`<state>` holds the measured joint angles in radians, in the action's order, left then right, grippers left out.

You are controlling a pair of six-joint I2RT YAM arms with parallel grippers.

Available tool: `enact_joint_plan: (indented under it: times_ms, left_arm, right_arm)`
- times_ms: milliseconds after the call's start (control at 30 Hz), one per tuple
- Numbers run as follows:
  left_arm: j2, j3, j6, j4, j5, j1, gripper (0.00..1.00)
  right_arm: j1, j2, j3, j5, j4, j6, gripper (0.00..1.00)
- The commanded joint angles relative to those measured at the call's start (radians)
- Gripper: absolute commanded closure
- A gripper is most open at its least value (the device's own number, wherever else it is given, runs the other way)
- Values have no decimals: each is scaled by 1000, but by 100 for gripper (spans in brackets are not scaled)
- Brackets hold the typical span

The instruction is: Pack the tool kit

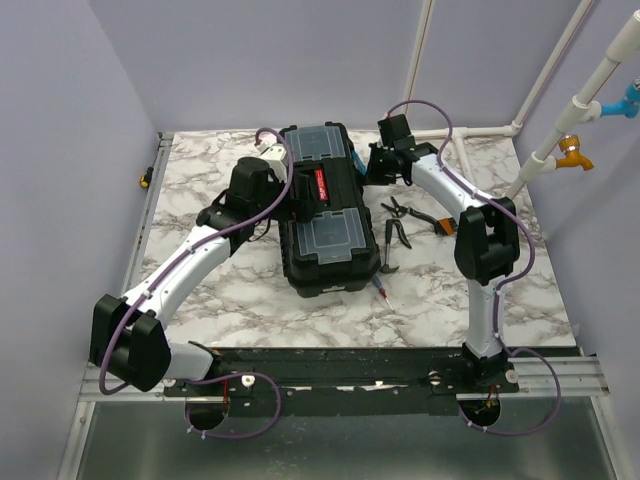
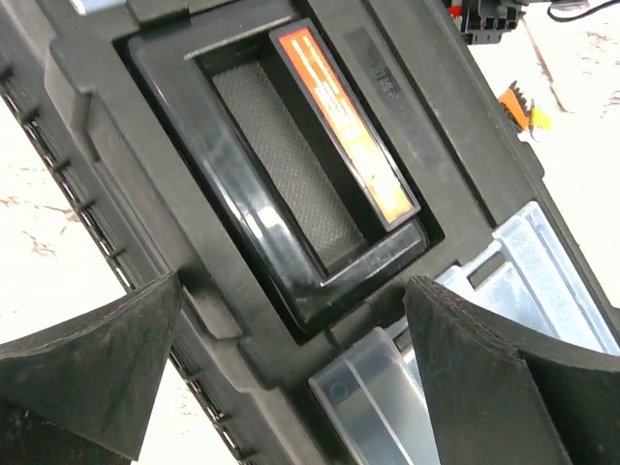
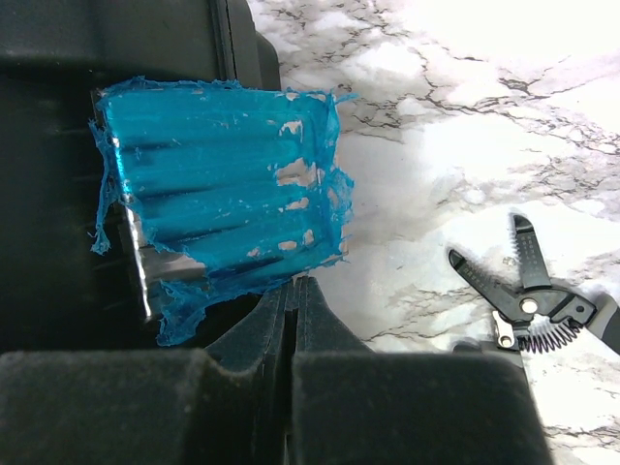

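The black toolbox [image 1: 320,215] lies shut in the middle of the table, its lid handle carrying a red label [image 2: 339,126]. Grey translucent lid compartments [image 2: 552,276] flank the handle. My left gripper [image 2: 291,329] hangs open just over the lid beside the handle, one finger [image 2: 97,358] off the box's edge and the other [image 2: 484,368] over a compartment, with nothing between them. My right gripper [image 3: 295,286] is shut, its tips right at the lower edge of a teal latch [image 3: 223,194] on the box's right side. Loose pliers [image 1: 398,209] and a screwdriver [image 1: 381,291] lie on the table.
More hand tools sit right of the box: dark-handled pliers [image 1: 393,243], an orange-handled tool [image 1: 441,226] and wire strippers [image 3: 528,291]. White pipes [image 1: 560,120] rise at the back right. Purple walls close in the marbled table [image 1: 210,290].
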<state>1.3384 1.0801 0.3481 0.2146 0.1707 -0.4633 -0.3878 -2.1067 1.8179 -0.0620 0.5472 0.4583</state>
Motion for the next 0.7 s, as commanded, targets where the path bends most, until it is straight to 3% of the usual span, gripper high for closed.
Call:
enact_joint_plan:
  times_ms: [0,433,667]
  left_arm:
    - [-27,35,110,123,159,44,2]
    - [-78,-21,255,-78,124,266,2]
    - [83,42,280,-45,65,369,1]
  right_arm:
    - [18,23,6,-57,-25,-14,99]
    - [117,33,25,-29,35,-70,99]
    - [119,-69,239,253,151,-100,99]
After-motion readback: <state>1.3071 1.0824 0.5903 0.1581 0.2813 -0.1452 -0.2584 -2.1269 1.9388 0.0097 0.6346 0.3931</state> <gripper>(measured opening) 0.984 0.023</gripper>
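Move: The tool box stands between the hands: its middle is about 6 cm right, 2 cm back and some 12 cm below the open left hand, which hovers at its top by the handle. From the shut right hand the box's middle lies about 11 cm left, 8 cm back and a little lower; the blue-covered latch is about 4 cm left, 4 cm ahead and 5 cm below, the wire stripper about 8 cm right, 7 cm back and 11 cm below. Both hands pull away from the tool box to their own sides. The left, fingers staying wide open, draws off the box top about 9 cm to the left, also forward and rising a little, turning nearly 20 degrees counter-clockwise and dipping its left side. The right stays shut and goes about 8 cm right, away from the blue-covered latch, speeding up and lifting forward at the end. ##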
